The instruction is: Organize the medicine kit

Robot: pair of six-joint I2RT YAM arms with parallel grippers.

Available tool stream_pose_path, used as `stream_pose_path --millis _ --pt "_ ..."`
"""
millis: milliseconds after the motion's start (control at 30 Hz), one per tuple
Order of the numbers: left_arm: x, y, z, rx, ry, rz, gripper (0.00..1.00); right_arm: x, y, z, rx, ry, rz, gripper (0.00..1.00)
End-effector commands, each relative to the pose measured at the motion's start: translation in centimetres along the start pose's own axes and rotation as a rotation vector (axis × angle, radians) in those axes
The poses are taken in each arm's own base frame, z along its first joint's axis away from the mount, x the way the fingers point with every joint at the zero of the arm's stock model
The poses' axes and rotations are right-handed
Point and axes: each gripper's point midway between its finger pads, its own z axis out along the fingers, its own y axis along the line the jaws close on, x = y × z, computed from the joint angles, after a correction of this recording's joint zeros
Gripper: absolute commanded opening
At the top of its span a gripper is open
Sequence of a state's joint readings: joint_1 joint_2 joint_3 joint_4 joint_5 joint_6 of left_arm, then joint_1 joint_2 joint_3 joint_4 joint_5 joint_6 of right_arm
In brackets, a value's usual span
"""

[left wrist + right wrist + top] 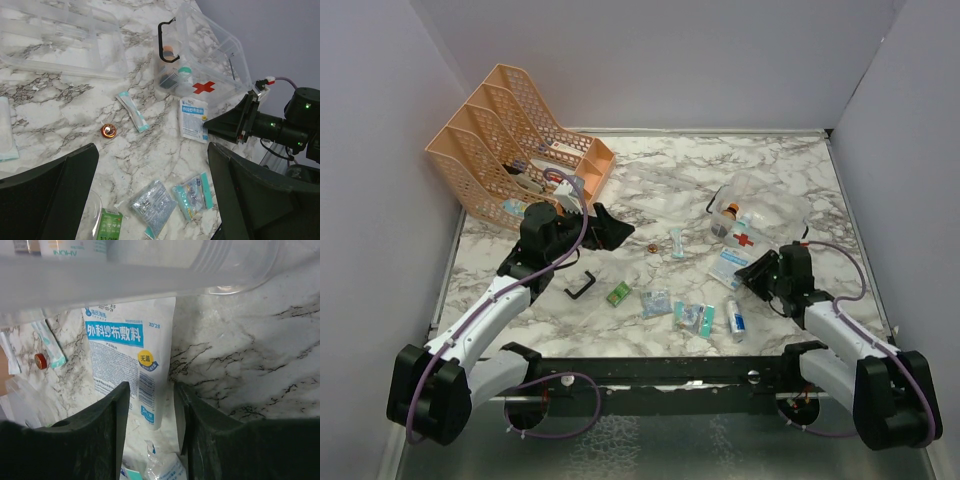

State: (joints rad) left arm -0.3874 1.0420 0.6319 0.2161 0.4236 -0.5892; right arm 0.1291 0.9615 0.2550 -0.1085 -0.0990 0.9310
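Note:
The medicine kit point(752, 208) is a clear box with a red cross point(203, 87) and a black handle, lying at the right of the marble table with small bottles inside. A white packet with a blue label point(127, 347) lies flat just in front of it. My right gripper point(152, 390) is low over the table, its fingers a narrow gap apart on either side of the packet's near end. In the top view that right gripper point(747, 275) points at the packet point(728, 265). My left gripper point(152, 147) hangs wide open above the table with nothing in it.
A peach mesh rack point(515, 140) stands at the back left. Loose items lie mid-table: a copper disc point(109, 131), a teal-edged strip point(132, 111), a silver packet point(152, 202), a teal packet point(192, 195), a green box point(109, 225), a black clip point(582, 285) and a white tube point(735, 320). A clear tray point(60, 40) lies behind.

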Motion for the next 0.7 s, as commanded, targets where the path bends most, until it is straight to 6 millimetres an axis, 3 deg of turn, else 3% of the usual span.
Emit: stream_pose_path --millis 0,267,467,667 --pt "-1.7 -1.5 0.1 0.046 -0.041 0.026 0.94 -0.4 0.0 1.2 -0.004 -0.033 0.014 0.39" --pt "-1.8 -1.4 -0.1 0.039 -0.049 0.029 0.94 -1.1 0.7 0.9 0.005 -0.055 0.007 0.03" --pt "-1.7 -1.8 0.1 0.061 -0.035 0.028 0.94 -1.3 2.6 -1.2 -0.031 -0.026 -0.021 0.01" --pt "-0.9 -2.2 0.5 0.087 0.0 0.009 0.94 -1.3 7.0 -4.2 -0.184 0.045 -0.11 0.01"
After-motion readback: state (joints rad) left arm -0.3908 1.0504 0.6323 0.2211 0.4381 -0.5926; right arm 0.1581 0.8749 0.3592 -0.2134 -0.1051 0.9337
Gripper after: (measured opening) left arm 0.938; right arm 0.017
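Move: The gauze packet lies flat by the right hand: its middle is about 3 cm to the left, 2 cm ahead and 1 cm below, with its right edge between the open fingers. The clear box with the red cross is centred some 15 cm ahead and 4 cm right; the white tube lies about 10 cm back and 1 cm left, and the blue pouch 10 cm back and 11 cm left. From the left hand the packet is roughly 24 cm right, 5 cm ahead and 21 cm below. The right fingers, half open at first, shut completely on the gauze packet's right edge near its near corner and pinch it, while the hand eases about 1 cm forward and settles slightly lower. Keeping the pinch, the hand then lifts about 5 cm, speeding up, with the fingers tipping up a few degrees. ##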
